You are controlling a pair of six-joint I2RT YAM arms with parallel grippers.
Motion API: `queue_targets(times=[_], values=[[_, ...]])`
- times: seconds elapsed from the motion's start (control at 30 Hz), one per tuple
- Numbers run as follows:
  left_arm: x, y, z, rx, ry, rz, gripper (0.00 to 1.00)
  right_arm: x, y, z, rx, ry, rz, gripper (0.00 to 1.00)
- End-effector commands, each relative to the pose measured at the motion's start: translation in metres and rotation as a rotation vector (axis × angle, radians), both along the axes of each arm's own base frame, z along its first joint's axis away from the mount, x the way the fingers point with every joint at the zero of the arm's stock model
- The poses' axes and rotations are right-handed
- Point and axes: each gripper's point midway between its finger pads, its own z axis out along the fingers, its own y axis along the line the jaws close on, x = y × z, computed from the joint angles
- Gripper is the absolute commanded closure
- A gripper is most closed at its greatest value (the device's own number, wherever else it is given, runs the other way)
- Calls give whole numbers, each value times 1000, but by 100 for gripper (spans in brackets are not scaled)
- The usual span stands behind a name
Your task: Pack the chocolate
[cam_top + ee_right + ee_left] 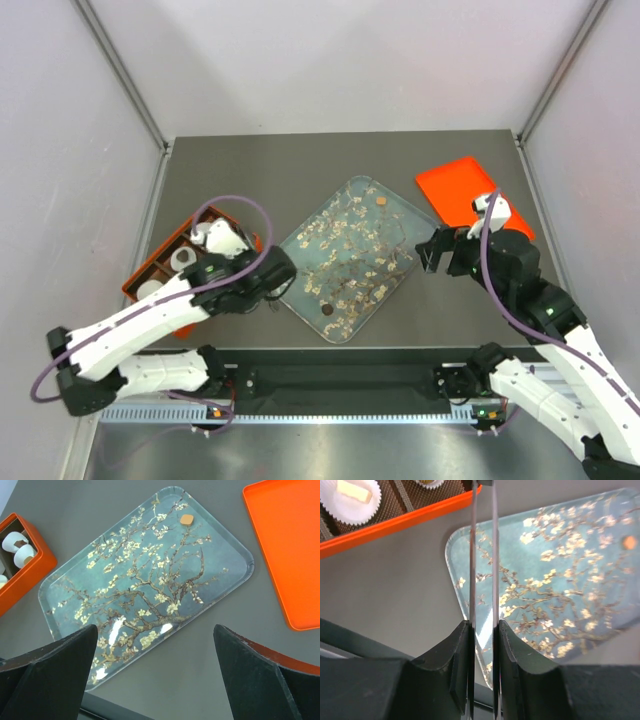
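Note:
A caramel-brown chocolate (381,201) lies near the far corner of the blossom-patterned tray (300,240); it also shows in the right wrist view (186,519) and the left wrist view (629,542). A small dark piece (327,310) lies near the tray's near corner. A cream piece (355,491) sits in a paper cup in the orange box (395,525). My left gripper (483,625) is shut on metal tweezers (472,555), between the box and the tray; the tweezer tips are out of view. My right gripper (155,630) is open and empty beside the tray's right edge.
The orange box (140,285) with white paper cups (183,258) stands at the left of the table. An orange lid (460,185) lies flat at the far right, behind my right gripper (430,252). My left gripper (262,283) sits by the tray's left edge.

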Motion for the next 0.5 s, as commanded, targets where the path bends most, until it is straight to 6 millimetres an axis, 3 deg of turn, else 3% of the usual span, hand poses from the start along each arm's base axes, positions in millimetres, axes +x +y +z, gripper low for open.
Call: queue_targets(times=[0.0,0.03,0.1,0.27,0.47], values=[[3,21,33,-116,-192,-5,100,2,9,32,58,-70,24,0],[2,27,29,-119,-217,-12,100,3,9,33,59,-71,22,0],[1,39,49,-186,-326,-26,100,3,9,31,57,-66,19,0],[-3,59,44,-42,-314,-54,100,5,11,30,63,-55,18,0],[15,42,50,63,-325,-79,100,6,13,32,75,-52,16,0]])
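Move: The left hand already grips long tongs with the dark square chocolate at their tips; the middle of the orange box lies about 21 cm to its left, 6 cm ahead and 18 cm below. The cup with the white bar sits roughly 19 cm left and 5 cm ahead, the dark round chocolate some 10 cm right and 3 cm back, the flowered tray's middle 16 cm right and 9 cm ahead. From the idle right hand the box is about 53 cm left, 4 cm ahead. Leftward and rising, the left arm carries the gripped tongs away from the tray towards the orange box, swinging quickly some 6 cm left and 4 cm up, then easing back about a centimetre to the right and down. Meanwhile the wrist tips the fingers up by about 15 degrees, and they keep their hold, touching neither box nor tray. ##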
